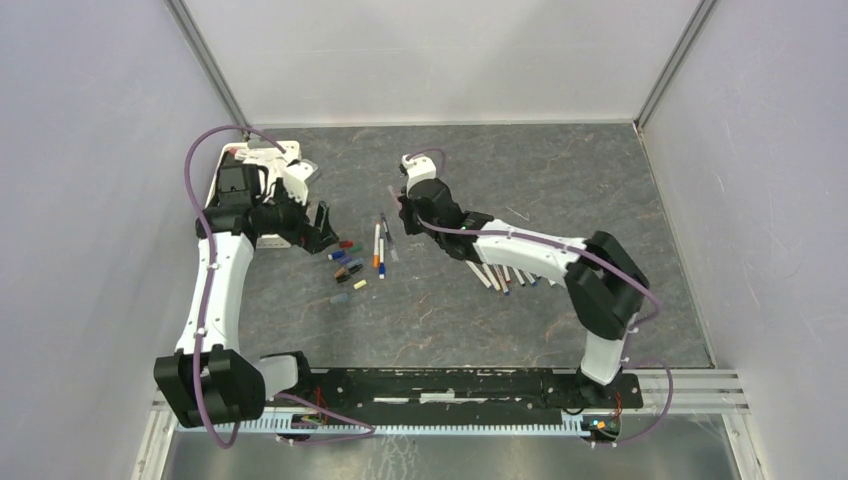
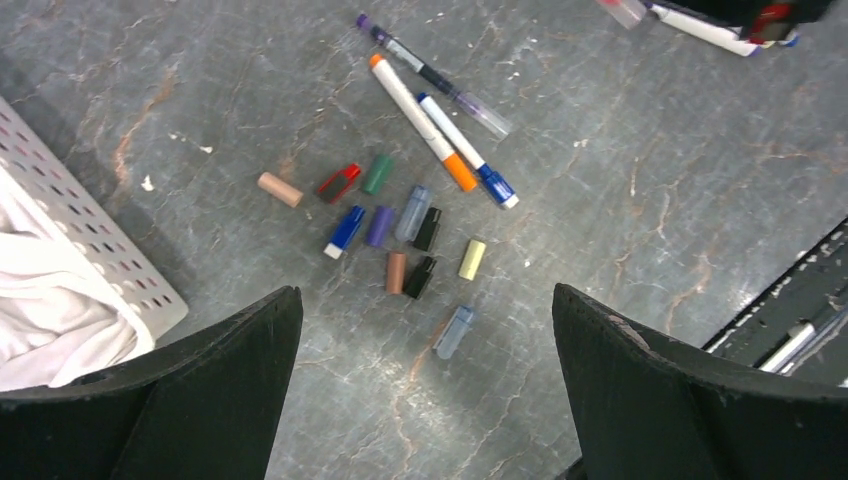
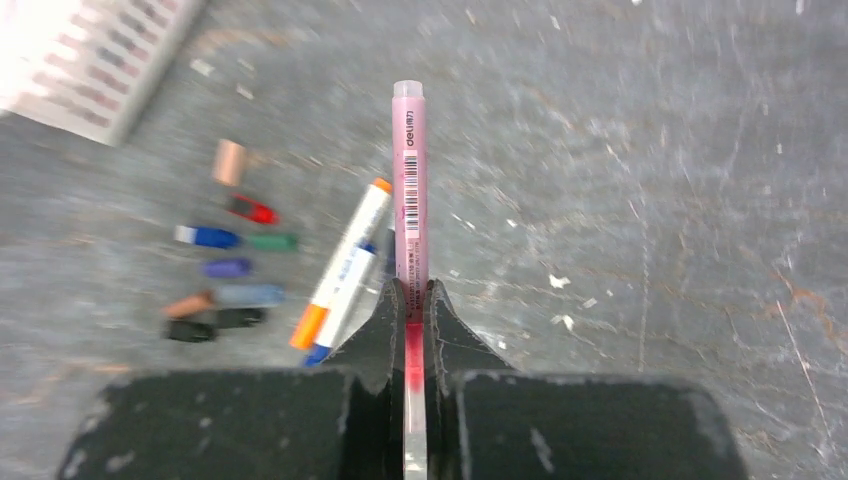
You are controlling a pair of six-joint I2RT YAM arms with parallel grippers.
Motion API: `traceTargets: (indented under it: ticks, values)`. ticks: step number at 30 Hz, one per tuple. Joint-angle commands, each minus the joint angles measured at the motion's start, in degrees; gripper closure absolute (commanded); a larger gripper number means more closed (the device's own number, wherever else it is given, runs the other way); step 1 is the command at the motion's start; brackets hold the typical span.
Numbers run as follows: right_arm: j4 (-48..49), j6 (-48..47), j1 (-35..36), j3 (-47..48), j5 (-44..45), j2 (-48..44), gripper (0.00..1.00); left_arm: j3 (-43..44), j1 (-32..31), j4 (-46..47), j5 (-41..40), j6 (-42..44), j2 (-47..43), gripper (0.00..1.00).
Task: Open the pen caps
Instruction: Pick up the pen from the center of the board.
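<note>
Several loose pen caps (image 2: 400, 225) in red, green, blue, purple, black, tan and yellow lie scattered on the grey table, also seen in the top view (image 1: 347, 268) and the right wrist view (image 3: 225, 270). My left gripper (image 2: 427, 300) is held high above the table, wide open, with nothing between its fingers (image 1: 322, 225). My right gripper (image 3: 411, 290) is shut on a translucent pink pen (image 3: 409, 180), which points forward out of the jaws above the table (image 1: 400, 205). Three capped pens (image 2: 430, 120) lie side by side beyond the caps, one with an orange cap (image 3: 345, 265).
A white perforated tray (image 2: 90, 230) holding white cloth (image 2: 50, 310) stands at the back left (image 1: 262, 165). A row of white pen barrels (image 1: 500, 275) lies under the right forearm. The black base rail (image 1: 450, 385) runs along the near edge.
</note>
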Motion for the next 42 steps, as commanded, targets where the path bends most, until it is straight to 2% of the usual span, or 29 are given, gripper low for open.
traceTargets:
  ticks: [1,9,12,18,32,37,42]
  values:
    - [6.9,3.6,2.8,-2.0,-1.9,-7.3,1.00,-0.5,-0.5,-1.1,6.5,-2.6,-2.5,0.00]
    - [8.6,6.4,8.3,-4.2,-3.3,-12.7,1.00,-2.0,-12.5,2.5,3.5,-8.3,-2.3,0.02]
    - [10.9,8.1,9.7,-6.3,-2.4,-14.6,1.00,-2.0,-14.9,3.8,4.3,-10.3,-3.2,0.04]
    - [15.9,12.7,11.5,-10.3,0.8,-17.6,1.00,-1.6,-15.3,4.4,7.8,-13.8,-4.9,0.04]
    - [22.7,15.4,15.7,-13.1,8.8,-20.9,1.00,-2.6,-15.2,6.5,12.2,-20.1,-7.8,0.04]
    - [26.7,19.7,16.3,-15.2,8.3,-22.4,1.00,-4.6,-15.2,10.0,12.4,-23.2,-9.3,0.16]
    - [28.8,21.2,17.8,-15.6,8.9,-22.4,1.00,-4.7,-15.2,13.2,13.1,-26.7,-10.5,0.37]
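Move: Held in the closed right gripper, the pink pen has its middle about 10 cm ahead of the open left hand, 19 cm to its right and 5 cm lower. On the table some 17 cm below the left hand, the orange marker lies 7 cm ahead and 13 cm right, the purple pen 9 cm ahead and 16 cm right, the red cap about 5 cm ahead and 5 cm right. From the right hand, the left gripper is 8 cm back, 19 cm left and 7 cm higher. Keeping its pinch on the pink pen, the right hand lifts about 15 cm and draws back some 13 cm, drifting left, while rolling its left side up about 35 degrees to offer the red end to the left gripper. The left hand comes right about 11 cm, with some back and a late rise, rolls its left side down, and starts closing its wide fingers around that end. ##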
